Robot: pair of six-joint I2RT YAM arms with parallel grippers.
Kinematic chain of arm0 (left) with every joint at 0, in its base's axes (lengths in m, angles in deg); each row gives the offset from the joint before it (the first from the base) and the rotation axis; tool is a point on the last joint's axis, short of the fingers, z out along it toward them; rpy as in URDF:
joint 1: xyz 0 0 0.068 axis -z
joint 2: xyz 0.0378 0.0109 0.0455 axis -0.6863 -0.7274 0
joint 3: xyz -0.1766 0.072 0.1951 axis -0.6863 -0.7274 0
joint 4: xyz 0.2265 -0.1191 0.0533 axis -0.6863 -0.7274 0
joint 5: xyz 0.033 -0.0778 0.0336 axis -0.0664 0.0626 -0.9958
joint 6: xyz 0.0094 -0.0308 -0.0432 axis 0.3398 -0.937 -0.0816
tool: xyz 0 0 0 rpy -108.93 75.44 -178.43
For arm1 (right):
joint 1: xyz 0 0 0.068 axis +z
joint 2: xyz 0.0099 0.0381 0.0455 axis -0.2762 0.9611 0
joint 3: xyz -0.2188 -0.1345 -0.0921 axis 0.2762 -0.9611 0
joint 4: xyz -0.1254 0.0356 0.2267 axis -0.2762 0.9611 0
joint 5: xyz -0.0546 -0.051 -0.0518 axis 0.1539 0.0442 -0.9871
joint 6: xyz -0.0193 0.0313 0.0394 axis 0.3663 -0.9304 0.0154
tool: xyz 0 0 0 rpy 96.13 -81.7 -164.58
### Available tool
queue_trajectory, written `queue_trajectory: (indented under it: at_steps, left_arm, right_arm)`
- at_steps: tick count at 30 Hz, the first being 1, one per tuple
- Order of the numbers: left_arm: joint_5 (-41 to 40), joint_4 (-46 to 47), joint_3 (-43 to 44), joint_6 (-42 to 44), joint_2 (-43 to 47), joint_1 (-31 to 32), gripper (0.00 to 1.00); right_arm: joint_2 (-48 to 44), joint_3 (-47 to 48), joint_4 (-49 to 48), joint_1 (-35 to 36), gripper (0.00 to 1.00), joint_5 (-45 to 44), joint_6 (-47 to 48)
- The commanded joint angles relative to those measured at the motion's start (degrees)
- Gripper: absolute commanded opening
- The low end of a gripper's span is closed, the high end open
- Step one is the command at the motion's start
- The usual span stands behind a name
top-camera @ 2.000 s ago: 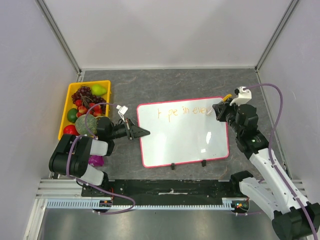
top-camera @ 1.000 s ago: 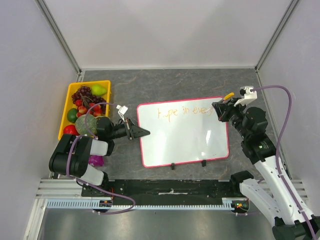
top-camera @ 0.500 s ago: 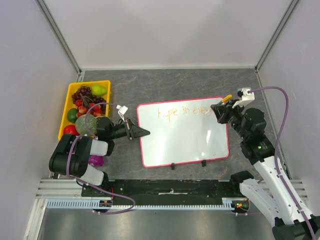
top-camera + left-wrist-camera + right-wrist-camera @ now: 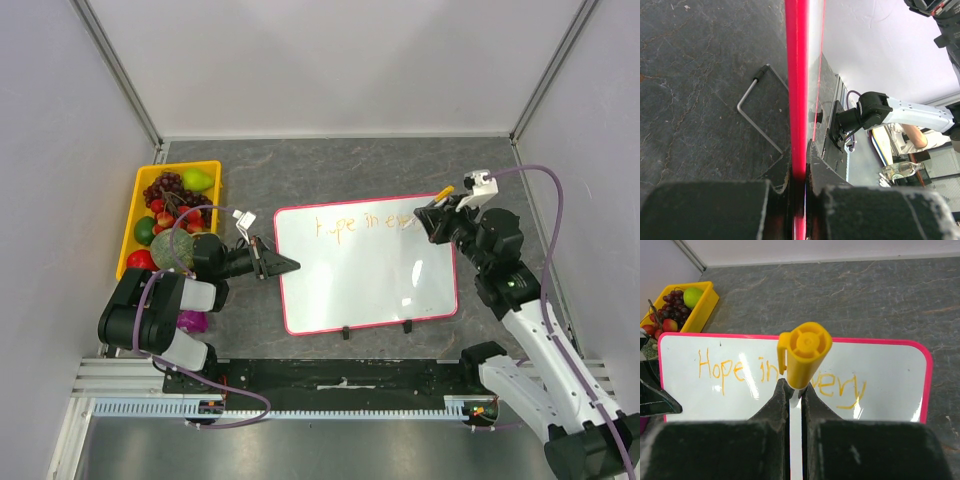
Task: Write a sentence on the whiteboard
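Observation:
The whiteboard (image 4: 365,285) stands tilted on the dark table, white with a pink-red frame. My left gripper (image 4: 287,265) is shut on its left edge; the left wrist view shows the red frame (image 4: 799,75) running up from between the closed jaws of the left gripper (image 4: 799,176). The sentence (image 4: 366,223) is one orange line along the top, and in the right wrist view the sentence (image 4: 720,371) reads "Hope in every". My right gripper (image 4: 437,222) hovers at the board's top right, shut on a white marker (image 4: 804,352) with a yellow cap (image 4: 444,191). The marker's tip is hidden in the right wrist view.
A yellow fruit tray (image 4: 133,212) with grapes and apples stands at the left, also the yellow fruit tray (image 4: 704,305) in the right wrist view. A purple object (image 4: 192,322) lies by the left arm's base. Two black feet (image 4: 345,332) sit on the board's near edge. Grey walls enclose the table.
The last word has grown from "eve" to "every". My right gripper swung right with the marker, then came back left. The left gripper and the board stayed still.

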Motion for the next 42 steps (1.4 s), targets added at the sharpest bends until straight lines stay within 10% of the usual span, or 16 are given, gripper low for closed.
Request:
queue_trajectory:
  at_steps: [1, 27, 42]
  left_arm:
    - [-4.69, -2.38, 0.08, 8.88, -0.89, 0.21, 0.02]
    - [-4.43, -2.64, 0.52, 8.88, -1.33, 0.12, 0.02]
    - [-4.16, -2.11, 0.52, 8.53, -1.68, 0.12, 0.02]
  right_arm:
    - [3.31, 3.70, -6.06, 1.41, 0.00, 3.19, -2.64]
    - [15.09, 4.41, -13.26, 49.48, 0.00, -39.23, 1.49]
    - [22.83, 3.18, -23.98, 51.16, 0.00, -43.83, 4.48]
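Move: The blank spot I'm heading for on the whiteboard, under the "H" of "Hope", lies about 22 cm left of my right hand, 4 cm back and 6 cm lower. "Hope" is roughly 17 cm left, 1 cm ahead and 2 cm below; "every" is just 3 cm left, 3 cm ahead and 2 cm below. From my left hand that spot lies some 8 cm right, 1 cm ahead and 2 cm higher. Marker still in my shut right fingers, I leave the end of "every" and sweep about 19 cm left past the finished line, rising slightly at first, then backing off and sinking towards the start of a second line. At the end I ease 2 cm forward again, still lowering, the hand now turned some 10 degrees counter-clockwise. My left hand keeps its hold on the board's left edge. ##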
